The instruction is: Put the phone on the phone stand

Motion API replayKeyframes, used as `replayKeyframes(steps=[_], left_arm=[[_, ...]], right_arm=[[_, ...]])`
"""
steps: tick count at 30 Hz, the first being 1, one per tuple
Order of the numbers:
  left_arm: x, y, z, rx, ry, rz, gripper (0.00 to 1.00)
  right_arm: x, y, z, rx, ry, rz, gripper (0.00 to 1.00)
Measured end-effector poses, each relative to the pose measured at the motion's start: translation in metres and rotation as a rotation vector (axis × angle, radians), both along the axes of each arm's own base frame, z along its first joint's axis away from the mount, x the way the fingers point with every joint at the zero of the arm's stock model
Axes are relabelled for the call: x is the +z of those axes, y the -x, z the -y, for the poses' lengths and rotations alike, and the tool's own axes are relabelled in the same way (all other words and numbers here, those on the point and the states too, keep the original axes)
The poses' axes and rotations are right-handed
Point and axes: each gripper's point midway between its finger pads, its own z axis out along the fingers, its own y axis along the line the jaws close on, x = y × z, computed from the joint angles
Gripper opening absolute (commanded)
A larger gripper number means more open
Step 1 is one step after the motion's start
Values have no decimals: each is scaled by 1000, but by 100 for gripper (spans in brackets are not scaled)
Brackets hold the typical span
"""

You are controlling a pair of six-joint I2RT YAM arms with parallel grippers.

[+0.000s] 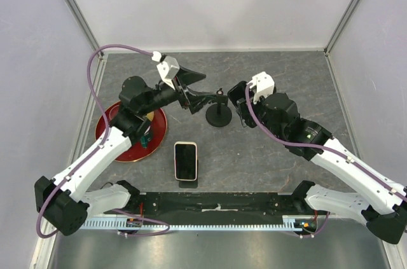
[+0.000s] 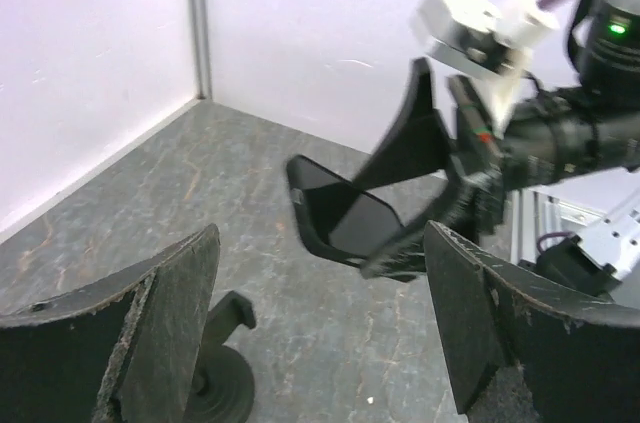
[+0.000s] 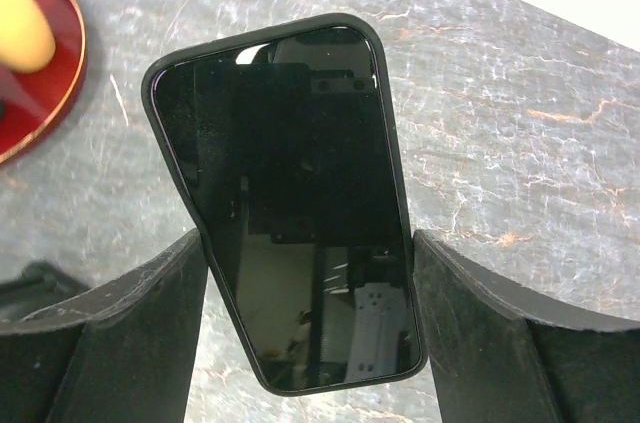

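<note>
A black phone [image 3: 285, 193] hangs above the table with my right gripper [image 3: 310, 238] shut on its two long edges, screen toward the right wrist camera. In the left wrist view the same phone [image 2: 345, 218] is held tilted in the right gripper's fingers. The phone stand [image 1: 219, 116], black with a round base and a short post, stands mid-table between the two grippers, just left of the right gripper [image 1: 239, 103]. My left gripper [image 1: 205, 88] is open and holds nothing. It hovers just behind and left of the stand, whose base [image 2: 222, 388] shows beside its left finger.
A second phone [image 1: 186, 161] with a light rim rests on a black stand near the front edge. A red plate [image 1: 130, 130] with a yellow item [image 3: 22, 23] on it sits at the left under the left arm. Enclosure walls close off the left, right and back.
</note>
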Motion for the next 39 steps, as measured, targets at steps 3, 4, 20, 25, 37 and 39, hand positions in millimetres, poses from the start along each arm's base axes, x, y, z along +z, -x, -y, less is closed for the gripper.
replayKeyframes(steps=[3,4,20,25,37,39], left_arm=[[-2,-17,-10,34,0,-28,88],[-5,-22,-8,30,-7,-43,88],[-73,-14,36,-305,-92,-312,88],[-74,-9,46,-371,-101,-317,88],[-78,-5,55,-424,-121,-348,56],[-77,-1,56,-446,-123,-345,46]], right_arm=[[-6,6,-3,75,63,-6,0],[-7,8,-4,93,74,-6,0],[-19,26,-30,281,174,-23,0],[-17,30,-35,295,178,-13,0],[-4,31,-38,280,163,34,0],[-1,30,-38,273,162,45,0]])
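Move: The black phone, already held in the right fingers, lies about 11 cm right of the open left hand, 3 cm ahead and 8 cm below. From the left hand, the round-based stand is some 6 cm ahead, 3 cm right and 32 cm below, while the folding stand with the first phone is roughly 14 cm back, 10 cm left and 30 cm below. At the right hand the black phone's middle sits about 1 cm ahead, 1 cm left and 2 cm above. The left hand reaches about 4 cm forward while dropping some 8 cm, then eases back and on to the right towards the raised end of the black phone, turning clockwise about 25 degrees and rolling, and only at the end starts closing its fingers, one in front of the screen and one behind. The right hand keeps its grip and brings the black phone about 5 cm left and back to meet it, swinging about 15 degrees counter-clockwise. ##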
